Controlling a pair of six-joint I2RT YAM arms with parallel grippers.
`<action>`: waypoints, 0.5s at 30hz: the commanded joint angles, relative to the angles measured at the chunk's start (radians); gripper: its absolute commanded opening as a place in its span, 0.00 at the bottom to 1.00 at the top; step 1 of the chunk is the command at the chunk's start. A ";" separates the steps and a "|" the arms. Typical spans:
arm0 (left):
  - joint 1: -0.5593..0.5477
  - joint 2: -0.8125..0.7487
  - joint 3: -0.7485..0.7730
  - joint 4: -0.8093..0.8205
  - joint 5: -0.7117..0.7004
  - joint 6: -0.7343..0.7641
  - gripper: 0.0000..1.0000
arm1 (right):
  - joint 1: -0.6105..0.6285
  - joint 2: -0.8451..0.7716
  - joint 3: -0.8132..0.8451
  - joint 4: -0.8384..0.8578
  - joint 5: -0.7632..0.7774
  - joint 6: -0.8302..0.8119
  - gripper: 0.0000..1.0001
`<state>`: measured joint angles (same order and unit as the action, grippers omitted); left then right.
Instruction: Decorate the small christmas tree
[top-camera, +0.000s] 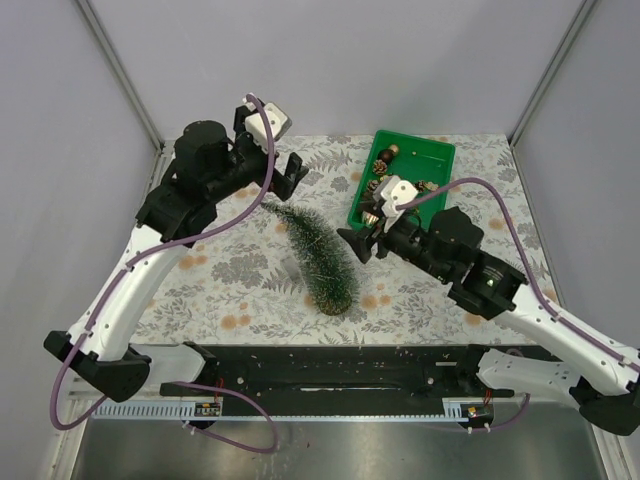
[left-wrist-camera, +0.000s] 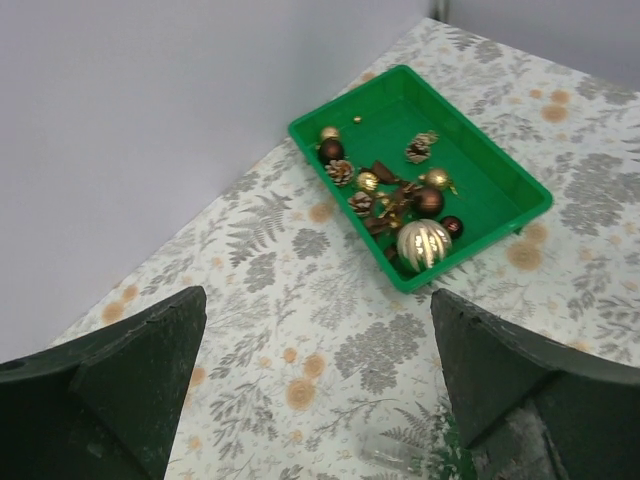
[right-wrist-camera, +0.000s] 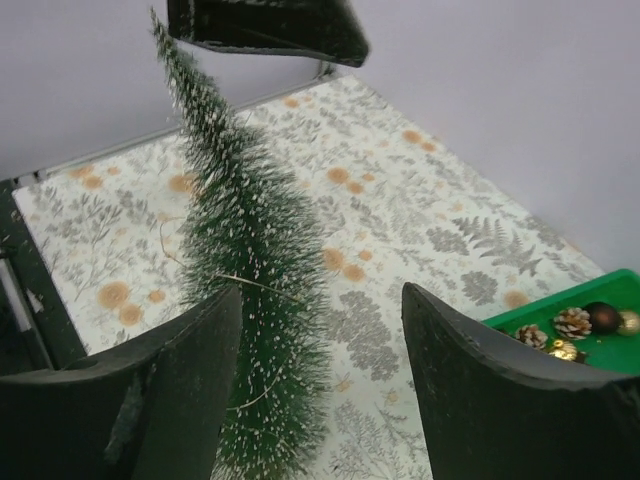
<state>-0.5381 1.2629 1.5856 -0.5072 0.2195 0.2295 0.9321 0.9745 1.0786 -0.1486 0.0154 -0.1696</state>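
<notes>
The small christmas tree (top-camera: 321, 262) is a dark green bristly cone with frosted tips, its tip pointing to the back left. In the right wrist view the tree (right-wrist-camera: 255, 290) fills the left part of the gap between my right gripper's fingers, and a thin thread lies across its bristles. My right gripper (top-camera: 362, 238) (right-wrist-camera: 320, 385) is open beside the tree's right flank and grips nothing. My left gripper (top-camera: 283, 184) (left-wrist-camera: 318, 385) hovers open above the tree's tip, with only tablecloth between its fingers (left-wrist-camera: 130, 375).
A green bin (top-camera: 432, 150) (left-wrist-camera: 520, 190) at the back right holds pine cones, brown and gold balls and a striped gold ball (left-wrist-camera: 424, 243). A small clear piece (left-wrist-camera: 392, 452) lies on the flowered tablecloth (top-camera: 220, 270) by the tree. Grey walls enclose the table.
</notes>
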 joint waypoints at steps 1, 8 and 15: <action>0.012 -0.011 0.115 -0.045 -0.184 0.031 0.99 | -0.022 -0.043 0.079 0.000 0.174 0.027 0.74; 0.202 0.084 0.328 -0.324 0.010 -0.109 0.99 | -0.421 0.198 0.237 -0.118 0.048 0.278 0.77; 0.334 0.187 0.421 -0.545 0.070 -0.079 0.99 | -0.644 0.588 0.421 -0.117 0.020 0.447 0.74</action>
<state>-0.2382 1.4204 1.9976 -0.8879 0.2325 0.1589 0.3630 1.3991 1.4220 -0.2321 0.0700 0.1368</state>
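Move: The ornaments in the green box lie about 34 cm ahead of the empty right hand, 13 cm to its right and some 32 cm below. The big striped ball, in the box's near left part, is roughly 28 cm ahead, 9 cm right and 33 cm down. The tree's middle is some 5 cm ahead and 6 cm left of that hand, 18 cm below it. From the left hand the ornaments are about 25 cm ahead, 21 cm right, 37 cm down. Touching nothing, the open right hand heads from the tree towards the green box of ornaments, sweeping about 20 cm forward and 12 cm right, arching up a few centimetres before sinking again. On the way it swings clockwise nearly 40 degrees and tips downwards. The left hand, open too, backs away from the treetop, 10 cm left and a little forward and up, turning counter-clockwise. ##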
